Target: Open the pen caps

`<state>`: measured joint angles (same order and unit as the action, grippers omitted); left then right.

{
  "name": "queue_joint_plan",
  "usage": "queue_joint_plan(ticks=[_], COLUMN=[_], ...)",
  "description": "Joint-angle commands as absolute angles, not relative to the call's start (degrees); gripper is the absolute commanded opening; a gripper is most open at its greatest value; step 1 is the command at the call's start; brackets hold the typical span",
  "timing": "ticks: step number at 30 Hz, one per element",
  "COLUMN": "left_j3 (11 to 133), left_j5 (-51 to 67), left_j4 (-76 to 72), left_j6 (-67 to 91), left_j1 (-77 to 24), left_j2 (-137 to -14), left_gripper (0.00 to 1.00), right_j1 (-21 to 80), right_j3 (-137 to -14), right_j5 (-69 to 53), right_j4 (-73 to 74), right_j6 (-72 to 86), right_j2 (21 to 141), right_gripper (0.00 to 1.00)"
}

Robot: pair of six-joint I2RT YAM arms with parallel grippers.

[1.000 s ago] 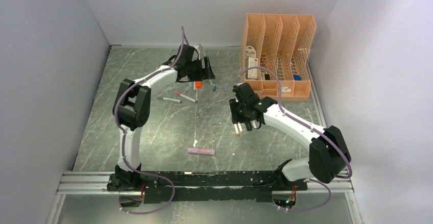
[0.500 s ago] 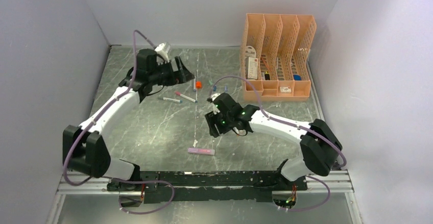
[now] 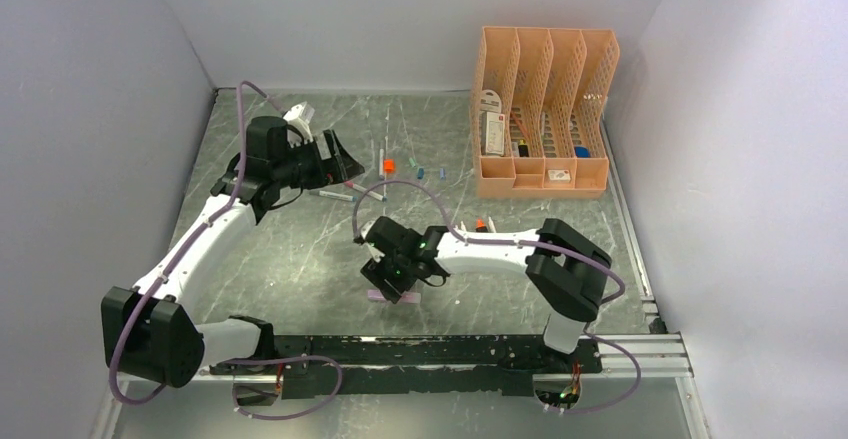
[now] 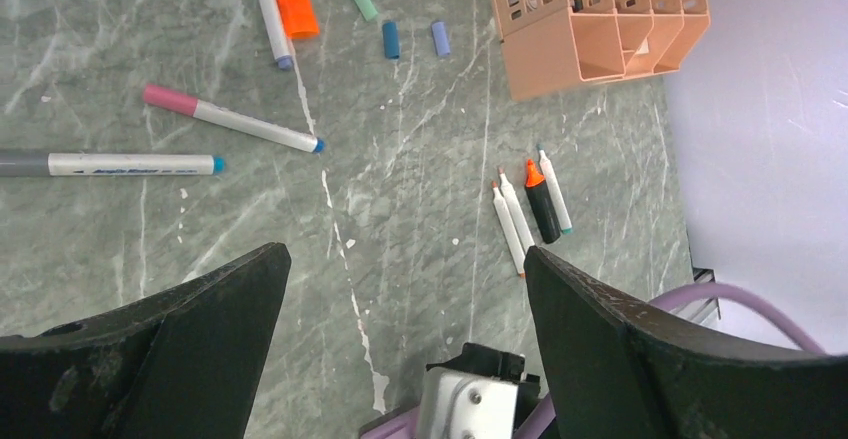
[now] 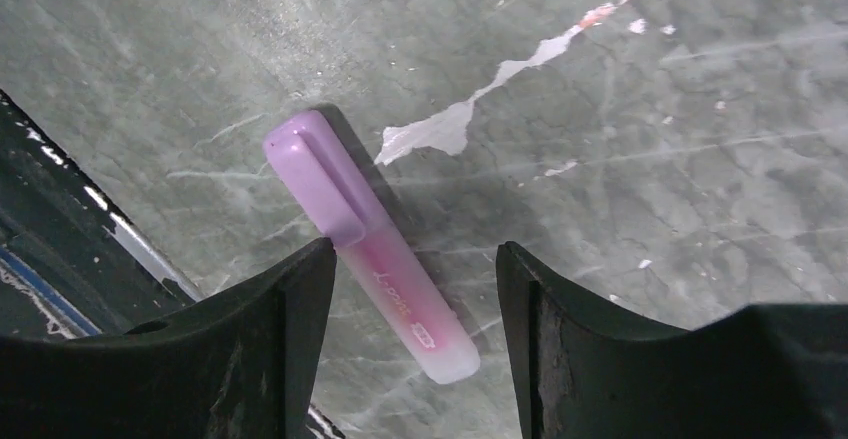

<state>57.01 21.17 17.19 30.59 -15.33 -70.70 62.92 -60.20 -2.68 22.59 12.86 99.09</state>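
Observation:
A pink pen (image 5: pixel 400 289) with its lilac cap (image 5: pixel 320 169) still on lies flat near the table's front. My right gripper (image 5: pixel 412 249) hovers open over it, one finger on each side of the barrel (image 3: pixel 398 298). My left gripper (image 4: pixel 403 254) hangs wide open and empty at the back left (image 3: pixel 335 154). Below it lie a pink-ended pen (image 4: pixel 230 119) and a grey pen (image 4: pixel 110 164). Loose caps sit beyond them: orange (image 4: pixel 297 14), green (image 4: pixel 363 1), blue (image 4: pixel 390 39), lilac (image 4: pixel 440 37). Several uncapped pens (image 4: pixel 525 209) lie together in front of the organiser.
A peach mesh organiser (image 3: pixel 545 109) stands at the back right, holding small items. Another white pen (image 4: pixel 270 9) lies beside the orange cap. The black rail (image 3: pixel 400 349) runs along the near edge, close to the pink pen.
My right gripper has swung left and nearer, from mid-table to above the pink pen, its jaws now closing. My left gripper has drawn back left from the caps and opened fully.

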Motion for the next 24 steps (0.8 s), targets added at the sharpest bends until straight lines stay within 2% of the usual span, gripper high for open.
queue_joint_plan(ticks=[1, 6, 11, 18, 24], left_j3=[56.9, 56.5, 55.6, 55.3, 54.1], left_j5=[22.8, 23.5, 24.2, 25.2, 29.1], left_j4=[18.1, 17.5, 16.4, 15.2, 12.6], left_j6=[29.5, 29.4, 29.7, 29.8, 31.3], left_j1=[-14.2, -13.8, -13.6, -13.5, -13.5], left_j2=[-69.7, -70.2, -70.7, -71.8, -73.2], left_gripper=[1.00, 0.99, 0.99, 0.99, 0.99], right_j1=[64.9, 66.1, 66.4, 66.4, 63.1], right_j3=[-62.1, -61.6, -59.4, -55.3, -53.8], right_j5=[0.3, 3.9, 6.6, 6.6, 7.4], right_j4=[24.2, 26.3, 28.7, 27.7, 26.2], right_j6=[11.1, 11.7, 13.0, 14.8, 17.9], right_j2=[101.8, 103.8, 103.4, 101.8, 95.6], right_gripper=[0.60, 0.57, 0.48, 0.14, 0.05])
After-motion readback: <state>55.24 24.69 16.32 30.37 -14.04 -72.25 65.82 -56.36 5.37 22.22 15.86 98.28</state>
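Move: The pink highlighter lies almost straight beneath the open right gripper, its middle about 1 cm back and 2 cm down, with the capped end to the left. From that gripper, the nearest uncapped white pen is roughly 10 cm ahead and 15 cm to the right; the black highlighter is about 11 cm ahead and 19 cm right. From the raised left gripper, the pink highlighter lies some 18 cm back, 12 cm right and 20 cm below. Lower the right gripper about 1.5 cm, easing slightly back, until its fingers straddle the pink highlighter, then close them to pinch the barrel just below the cap. While closing and once shut, draw it some 2 cm to the right, staying low. Let the left gripper, wide open, sink a little under 2 cm. ##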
